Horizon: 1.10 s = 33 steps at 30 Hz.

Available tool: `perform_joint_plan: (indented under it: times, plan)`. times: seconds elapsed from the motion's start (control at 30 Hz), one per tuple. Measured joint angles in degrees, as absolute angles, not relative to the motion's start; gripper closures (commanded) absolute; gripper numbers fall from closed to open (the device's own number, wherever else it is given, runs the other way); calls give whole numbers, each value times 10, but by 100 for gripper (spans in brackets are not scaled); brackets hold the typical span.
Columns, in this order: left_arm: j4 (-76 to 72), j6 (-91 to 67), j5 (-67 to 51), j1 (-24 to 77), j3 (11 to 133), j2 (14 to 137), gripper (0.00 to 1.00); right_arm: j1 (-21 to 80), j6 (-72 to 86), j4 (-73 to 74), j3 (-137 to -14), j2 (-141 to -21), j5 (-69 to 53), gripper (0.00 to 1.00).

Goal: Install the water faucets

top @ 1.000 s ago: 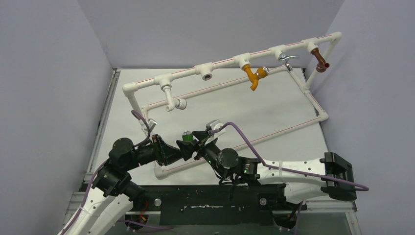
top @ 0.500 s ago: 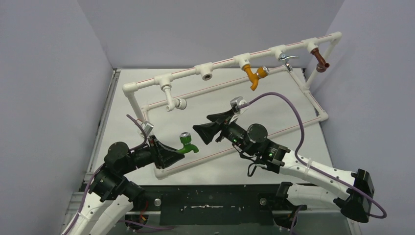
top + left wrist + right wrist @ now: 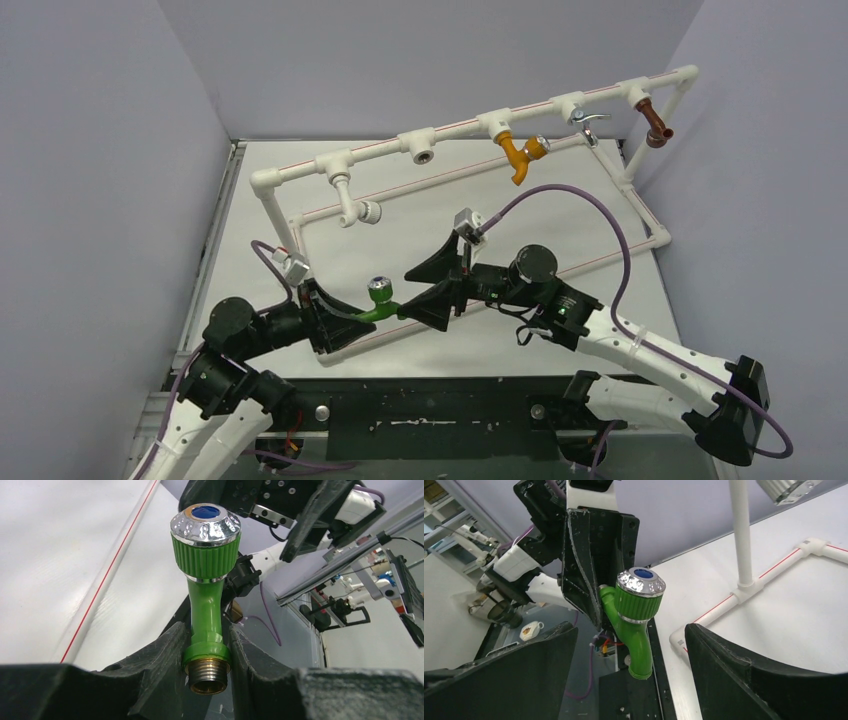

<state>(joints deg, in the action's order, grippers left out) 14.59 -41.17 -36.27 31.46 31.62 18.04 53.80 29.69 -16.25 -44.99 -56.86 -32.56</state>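
Observation:
The green water faucet, with a silvery knob and blue centre, hangs above the table's near middle. My left gripper is shut on it. In the left wrist view the fingers clamp the green collar of the faucet just above its brass thread, knob pointing away. My right gripper is open, one finger on each side of the spout end. In the right wrist view the faucet hangs between the wide-apart fingers without touching them; my right gripper holds nothing.
A white pipe frame with red stripes runs across the back and right. On it sit a white tap, an orange-yellow tap, a silver lever tap and a brown spout. One tee socket is bare. Grey walls enclose three sides.
My right gripper let go of the tap, opened wider and swung up-right, then came back so its fingers flank the spout. My left gripper kept its grip, drifting slightly left.

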Motion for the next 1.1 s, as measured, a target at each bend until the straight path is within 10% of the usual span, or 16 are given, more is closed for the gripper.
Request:
perform_joint_plan:
  times: [1.1]
  plan:
    - [-4,-444,-440,315,316,192,100,579,327,-210,-488,-629,-459,47]
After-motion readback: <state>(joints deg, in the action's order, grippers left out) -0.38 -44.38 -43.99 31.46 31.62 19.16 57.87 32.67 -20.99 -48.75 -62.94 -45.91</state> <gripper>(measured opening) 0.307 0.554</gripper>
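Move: The left hand still pinches the green faucet by its inlet end, its body about 3 cm right, 2 cm ahead and 1 cm above; the open right gripper it is offered to is some 9 cm right, 4 ahead and 3 above. From the right hand the faucet lies about 6 cm left, 1 back and 1 lower; the mounted white faucet is roughly 13 cm ahead, 9 left and 2 lower, the empty pipe outlet some 19 ahead, straight out, and 3 above. Keeping its pinch on the inlet end, the left hand lifts the green faucet about 4.5 cm while easing back and tipping its wrist a little, then holds it still for the second half. The open right hand draws back about 5 cm and, later, a little left, swinging nearly 20 degrees counter-clockwise so that its fingers point at the faucet, and partly closes them around the spout end without clamping it. ##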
